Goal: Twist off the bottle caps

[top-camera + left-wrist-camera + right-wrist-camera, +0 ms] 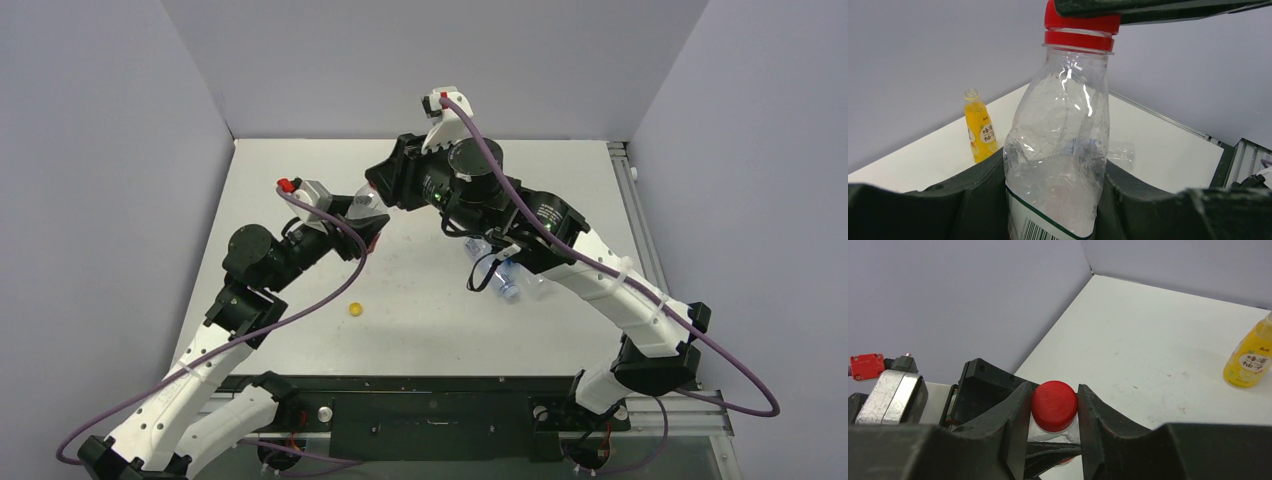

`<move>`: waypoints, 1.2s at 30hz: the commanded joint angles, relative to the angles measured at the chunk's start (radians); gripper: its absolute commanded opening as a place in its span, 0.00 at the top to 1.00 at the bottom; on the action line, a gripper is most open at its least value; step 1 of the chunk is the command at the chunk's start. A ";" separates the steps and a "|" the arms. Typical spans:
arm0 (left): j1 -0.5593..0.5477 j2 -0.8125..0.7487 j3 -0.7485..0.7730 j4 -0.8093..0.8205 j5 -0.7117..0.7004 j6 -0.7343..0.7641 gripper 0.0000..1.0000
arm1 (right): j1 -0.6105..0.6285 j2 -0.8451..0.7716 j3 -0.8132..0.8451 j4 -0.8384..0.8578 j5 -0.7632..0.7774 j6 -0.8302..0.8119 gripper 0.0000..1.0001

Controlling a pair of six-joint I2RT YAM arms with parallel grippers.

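Note:
My left gripper is shut on the body of a clear bottle, holding it off the table with its neck pointing up. A white barcode label shows at its base. Its red cap sits squeezed between the fingers of my right gripper, which is shut on it from the top end; the red cap also shows in the left wrist view. From above, the left gripper and right gripper meet at the middle left.
A yellow-orange juice bottle with an open neck stands upright on the table, also the juice bottle in the right wrist view. Clear bottles lie on their sides under my right arm. A metal rail runs along the table's right edge.

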 commanded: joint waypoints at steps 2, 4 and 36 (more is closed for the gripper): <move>-0.002 0.008 0.056 0.045 0.043 -0.100 0.82 | -0.038 -0.017 -0.027 0.048 -0.231 -0.055 1.00; -0.002 0.012 0.071 0.052 0.082 -0.153 0.82 | -0.066 -0.050 -0.069 0.090 -0.347 -0.082 1.00; -0.004 0.024 0.051 0.007 0.097 -0.062 0.77 | -0.004 -0.044 0.031 -0.050 -0.022 -0.079 0.19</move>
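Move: My left hand holds the red-capped bottle, and its cap sits about 9 cm above that hand and 1 cm back. My right fingers are already shut on the cap, with the bottle's body some 9 cm below them. From the right hand, the loose yellow cap lies about 2 cm back, 8 cm left and 45 cm down; the open yellow bottle stands 26 cm ahead, 10 cm right, 36 cm down. I twist the cap against the bottle: my right hand, pinching the cap, turns counter-clockwise some 35 to 40 degrees while my left turns the bottle clockwise, both swinging about 8 cm back and 5 cm up, drifting right. Then my right fingers open wide, letting go of the cap, and both hands turn and travel partway back forward and down, my left keeping its grip on the bottle. ##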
